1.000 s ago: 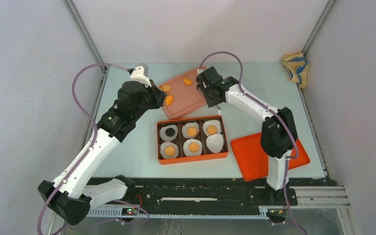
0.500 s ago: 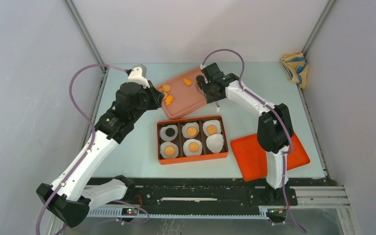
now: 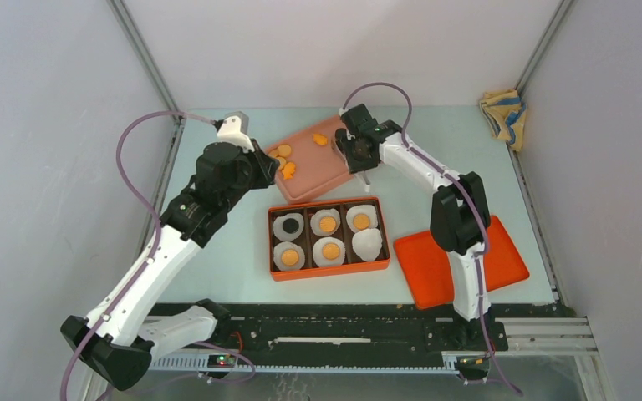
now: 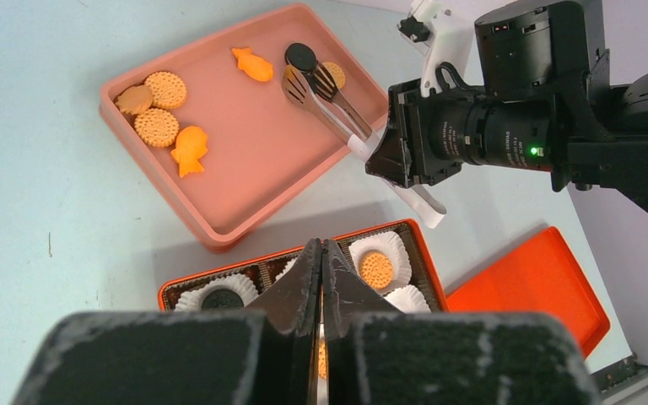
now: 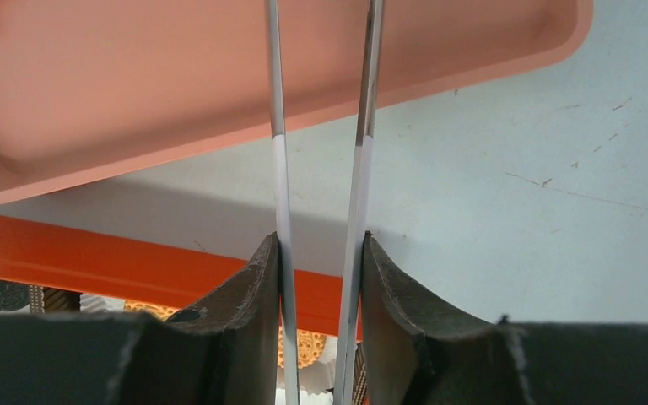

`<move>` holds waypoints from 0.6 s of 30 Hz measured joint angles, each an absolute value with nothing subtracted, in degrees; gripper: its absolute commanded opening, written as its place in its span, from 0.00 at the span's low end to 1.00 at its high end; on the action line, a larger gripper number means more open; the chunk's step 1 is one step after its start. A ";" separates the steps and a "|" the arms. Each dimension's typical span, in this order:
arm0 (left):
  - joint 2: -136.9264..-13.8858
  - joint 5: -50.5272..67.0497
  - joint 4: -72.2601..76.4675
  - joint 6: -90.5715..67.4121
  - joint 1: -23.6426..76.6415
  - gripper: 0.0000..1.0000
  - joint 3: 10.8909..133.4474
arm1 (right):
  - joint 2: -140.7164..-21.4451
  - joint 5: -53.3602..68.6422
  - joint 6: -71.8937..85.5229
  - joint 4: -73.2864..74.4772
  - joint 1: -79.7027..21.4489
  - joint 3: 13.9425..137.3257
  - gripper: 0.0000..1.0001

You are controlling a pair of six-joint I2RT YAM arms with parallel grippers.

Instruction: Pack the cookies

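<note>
A pink tray (image 4: pixel 219 226) holds loose cookies: round orange ones (image 4: pixel 169 89), two fish-shaped ones (image 4: pixel 188 150) and a black one (image 4: pixel 300 56). My right gripper (image 5: pixel 321 240) is shut on metal tongs (image 4: pixel 329 101). The tong tips stand apart over the tray's far corner, just short of the black cookie and beside an orange one (image 4: pixel 334 74). The orange box (image 3: pixel 328 271) holds white paper cups. One has a black cookie (image 3: pixel 288 225), several have orange ones, and the near right cup (image 3: pixel 369 243) is bare. My left gripper (image 4: pixel 321 245) is shut and empty, above the pink tray's left edge.
The box's orange lid (image 3: pixel 460 263) lies flat at the right of the box. A yellow and blue cloth (image 3: pixel 503 117) sits in the back right corner. Grey walls close in the table on the left, back and right.
My right arm has swung a little left and back, bringing the tongs further over the pink tray. My left arm has barely moved.
</note>
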State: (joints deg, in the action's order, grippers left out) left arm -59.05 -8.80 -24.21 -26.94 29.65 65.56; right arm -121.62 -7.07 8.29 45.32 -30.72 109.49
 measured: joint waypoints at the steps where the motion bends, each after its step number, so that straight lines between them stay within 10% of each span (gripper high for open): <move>1: -59.05 -8.80 -24.18 -26.94 29.67 0.04 65.49 | -121.47 -7.18 8.29 45.36 -30.74 109.40 0.19; 18: -58.85 -8.62 -23.68 -27.22 29.65 0.01 62.65 | -74.13 -7.86 12.08 51.40 -38.41 84.77 0.13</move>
State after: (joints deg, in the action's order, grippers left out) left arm -58.85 -8.62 -23.68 -27.22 29.65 62.65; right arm -74.13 -7.86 12.08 51.40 -38.41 84.77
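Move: The black cookie pinched in the right hand's tongs sits about 7 cm ahead of the hand, 4 cm left and 9 cm below. The last empty paper cup is roughly 15 cm back, 3 cm right and 10 cm below, with a cup already holding a cookie 6 cm beyond it. The other black cookie stays in the tray, 11 cm ahead and 3 cm left. From the left hand the empty cup lies some 18 cm right, 2 cm ahead and 30 cm down. The black cookie, still pinched between the tong tips, is lifted clear of the tray as the right hand sweeps back about 17 cm and up nearly as far, drifting some 5 cm right. The hand starts almost level, then climbs fast, moving away from the other black cookie; its fingers keep their hold on the tongs while the wrist tips them outward by around 15 degrees. ##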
